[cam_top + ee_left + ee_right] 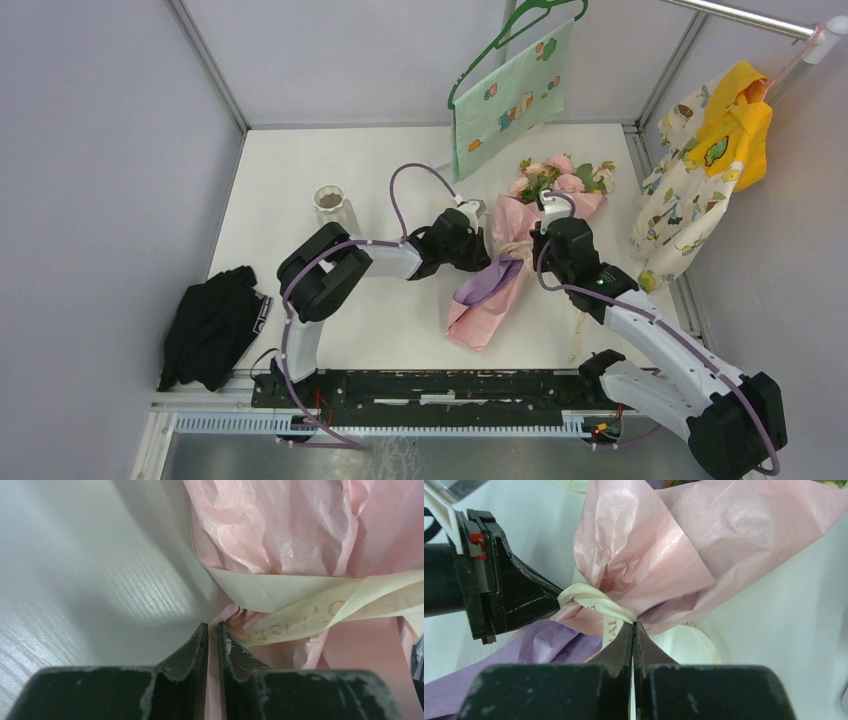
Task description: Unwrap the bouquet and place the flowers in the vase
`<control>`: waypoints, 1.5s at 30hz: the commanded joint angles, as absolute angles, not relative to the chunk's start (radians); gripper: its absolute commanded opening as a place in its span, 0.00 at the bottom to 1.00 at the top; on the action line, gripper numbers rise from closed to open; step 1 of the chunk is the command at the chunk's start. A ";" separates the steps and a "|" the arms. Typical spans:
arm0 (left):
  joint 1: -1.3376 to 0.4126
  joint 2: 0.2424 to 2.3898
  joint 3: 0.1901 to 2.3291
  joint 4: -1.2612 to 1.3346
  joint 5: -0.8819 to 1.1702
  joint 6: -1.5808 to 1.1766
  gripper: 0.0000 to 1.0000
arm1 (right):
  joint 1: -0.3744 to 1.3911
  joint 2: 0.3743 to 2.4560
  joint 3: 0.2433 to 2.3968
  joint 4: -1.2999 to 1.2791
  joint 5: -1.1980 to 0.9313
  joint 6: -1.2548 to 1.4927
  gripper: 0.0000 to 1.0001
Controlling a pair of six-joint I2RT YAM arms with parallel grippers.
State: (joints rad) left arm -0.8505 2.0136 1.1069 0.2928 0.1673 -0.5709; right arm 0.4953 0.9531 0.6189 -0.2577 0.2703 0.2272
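Note:
The bouquet (500, 265) lies across the middle of the table, pink paper outside, purple inside, with the flowers (558, 176) at its far end. A cream ribbon (596, 601) ties its waist. My left gripper (487, 252) presses in from the left, and in its wrist view it (213, 627) is shut on the ribbon (300, 612). My right gripper (533, 243) comes from the right, and its tips (633, 625) are shut on the ribbon at the knot. The white ribbed vase (332, 205) stands upright to the left.
A mint-green patterned cloth (510, 95) hangs on a hanger at the back. A yellow and patterned garment (705, 170) hangs from a rail at the right. A black cloth (210, 325) lies crumpled at the table's near left edge. The left gripper's body (499, 590) shows in the right wrist view.

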 commanded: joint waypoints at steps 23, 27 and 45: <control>-0.848 2.000 1.119 0.317 0.158 -0.546 0.18 | 0.495 0.678 0.920 -0.521 0.659 0.282 0.04; -0.848 1.979 1.124 0.304 0.158 -0.546 0.18 | 0.495 0.693 1.075 -0.563 0.672 0.255 0.04; -0.857 1.629 1.101 0.149 0.055 -0.485 0.23 | 0.495 0.664 1.613 -0.503 0.840 0.087 0.01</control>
State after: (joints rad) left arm -0.8505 1.7046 1.1057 0.1753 0.0944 -0.5365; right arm 0.4953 0.6777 1.5543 -0.5476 0.7876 0.1337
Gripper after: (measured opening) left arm 0.222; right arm 0.019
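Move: The right hand already grips the bouquet's ribbon; the cinched waist of the pink wrapper lies about 7 cm to its left, 3 cm ahead and 9 cm below. For this hand the flowers are some 20 cm ahead and 5 cm right, 8 cm down, and the wrapper's lower end about 13 cm back, 12 cm left and 12 cm down. The left hand is low at the wrapper's side, the waist about 5 cm to its right and 2 cm ahead, level in height. Keeping its fingers shut on the ribbon, the right hand draws it up and away from the wrapper's waist, first mostly straight up, then on up while swinging right and back, for some 40 cm of rise in all, speeding up late as the wrist tips up nearly 50 degrees and turns clockwise. The left hand stays low against the gathered paper and ribbon for most of the pull, then lifts quickly about 12 cm, its narrow finger gap hardly changed. ##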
